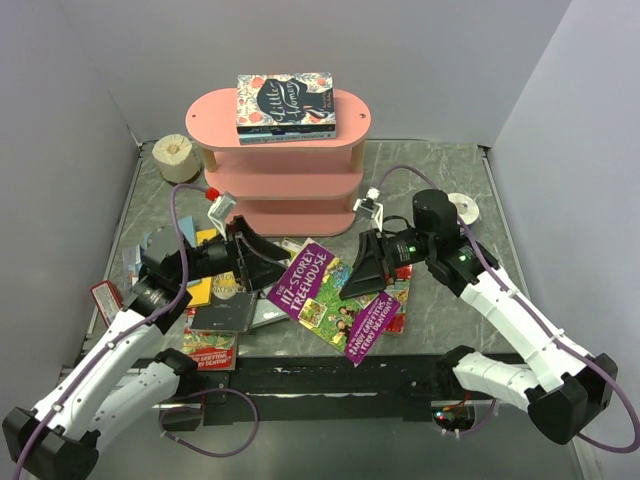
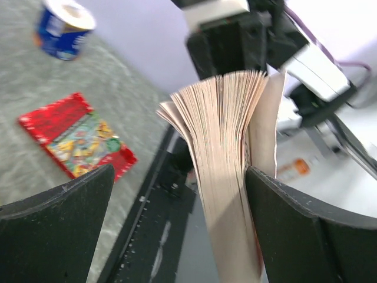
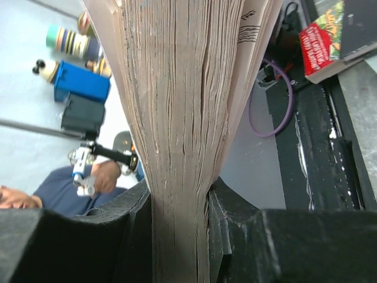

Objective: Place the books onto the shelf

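Observation:
A purple book point(image 1: 322, 290) hangs tilted above the table between my two grippers. My right gripper point(image 1: 360, 272) is shut on its right side; in the right wrist view the page block point(image 3: 177, 118) is pinched between the jaws point(image 3: 179, 236). My left gripper point(image 1: 262, 262) stands open at the book's left edge. In the left wrist view the fanned pages point(image 2: 227, 177) lie near the right finger point(image 2: 306, 230), with a wide gap to the left finger point(image 2: 53, 227). The pink shelf point(image 1: 285, 165) stands at the back with a stack of books point(image 1: 285, 105) on its top board.
More books point(image 1: 228, 312) lie scattered under my left arm, a red one point(image 1: 210, 350) near the front edge; the red one in the left wrist view point(image 2: 76, 135) lies under my right gripper. A paper roll stands at the back left point(image 1: 178, 157), a blue-and-white tub at the right point(image 1: 463, 208). Grey walls close in both sides.

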{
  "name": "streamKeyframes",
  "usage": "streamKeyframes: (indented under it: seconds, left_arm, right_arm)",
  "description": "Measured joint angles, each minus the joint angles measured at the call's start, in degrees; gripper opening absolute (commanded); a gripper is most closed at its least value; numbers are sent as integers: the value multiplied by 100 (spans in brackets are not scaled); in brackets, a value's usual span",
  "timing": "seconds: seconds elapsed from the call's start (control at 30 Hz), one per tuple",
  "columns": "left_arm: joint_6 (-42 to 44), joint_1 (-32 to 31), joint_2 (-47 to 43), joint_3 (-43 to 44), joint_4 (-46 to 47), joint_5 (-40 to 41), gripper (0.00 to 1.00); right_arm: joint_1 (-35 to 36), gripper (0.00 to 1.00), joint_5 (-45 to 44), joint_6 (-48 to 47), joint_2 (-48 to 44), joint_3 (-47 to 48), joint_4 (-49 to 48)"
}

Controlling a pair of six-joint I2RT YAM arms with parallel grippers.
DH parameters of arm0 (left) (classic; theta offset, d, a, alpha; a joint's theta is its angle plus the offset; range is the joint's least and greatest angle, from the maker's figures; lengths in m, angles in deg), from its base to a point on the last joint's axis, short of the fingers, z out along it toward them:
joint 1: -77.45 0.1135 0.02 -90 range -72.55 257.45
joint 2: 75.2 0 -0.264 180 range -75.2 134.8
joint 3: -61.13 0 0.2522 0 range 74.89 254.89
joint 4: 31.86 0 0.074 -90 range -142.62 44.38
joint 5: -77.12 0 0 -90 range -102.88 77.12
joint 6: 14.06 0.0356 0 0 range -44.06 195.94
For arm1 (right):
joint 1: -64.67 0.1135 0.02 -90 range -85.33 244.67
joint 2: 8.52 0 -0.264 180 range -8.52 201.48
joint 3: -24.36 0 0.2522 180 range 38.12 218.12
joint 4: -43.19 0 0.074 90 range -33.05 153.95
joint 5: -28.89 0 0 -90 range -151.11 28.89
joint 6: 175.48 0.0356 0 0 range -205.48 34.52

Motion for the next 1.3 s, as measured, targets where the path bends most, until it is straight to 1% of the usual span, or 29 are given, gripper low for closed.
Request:
streamKeyframes:
  seconds: [0.13,0.17,0.37,0.67,0.93,1.03,1.07,1.13,1.17,1.23,1.3]
  left_arm:
    - [-278,28,66,-87,402,-466,99]
    - [-332,59,63,-96,448,-509,96]
    - [-697,428,-92,-92,752,-560,96]
    - [-1147,444,61,57,1226,-752,96]
    - [-1547,442,262,-39,1958,-1255,99]
    - [-1530,400,455,-42,1945,-1475,80]
    - [-1543,385,503,-39,1937,-1523,62]
    - [-1541,308,603,-39,1915,-1613,44]
    - [-1554,271,638,-35,1926,-1657,22]
    - [-1578,208,671,9,1956,-1729,1]
    - [-1613,192,671,24,2011,-1766,1]
  right_arm:
    - [-4,0,151,-243,98,181,240]
    - [-13,0,170,-273,114,192,243]
    - [-140,0,155,-304,55,192,212]
    - [-153,0,90,-260,55,219,146]
    - [-153,0,144,-70,389,553,-72]
    - [-153,0,203,-44,590,835,-81]
    - [-151,0,219,-50,649,938,-52]
    - [-151,0,251,-96,758,1128,-2]
    - [-151,0,240,-120,789,1185,26]
    - [-151,0,232,-175,833,1211,140]
    - [-155,0,256,-264,863,1215,205]
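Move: The Treehouse book, already held by the right hand and raised clear of the table, has its middle about 10 cm right of the open left hand and 6 cm back; from the right hand it lies some 3 cm left and 2 cm back. On the table roughly 26 cm below the left hand, the red book is 25 cm right and 5 cm ahead, the dark book 18 cm left and 6 cm ahead. The left hand eases back and up about 4 cm, pinching the book the right lifts forward 5 cm. ##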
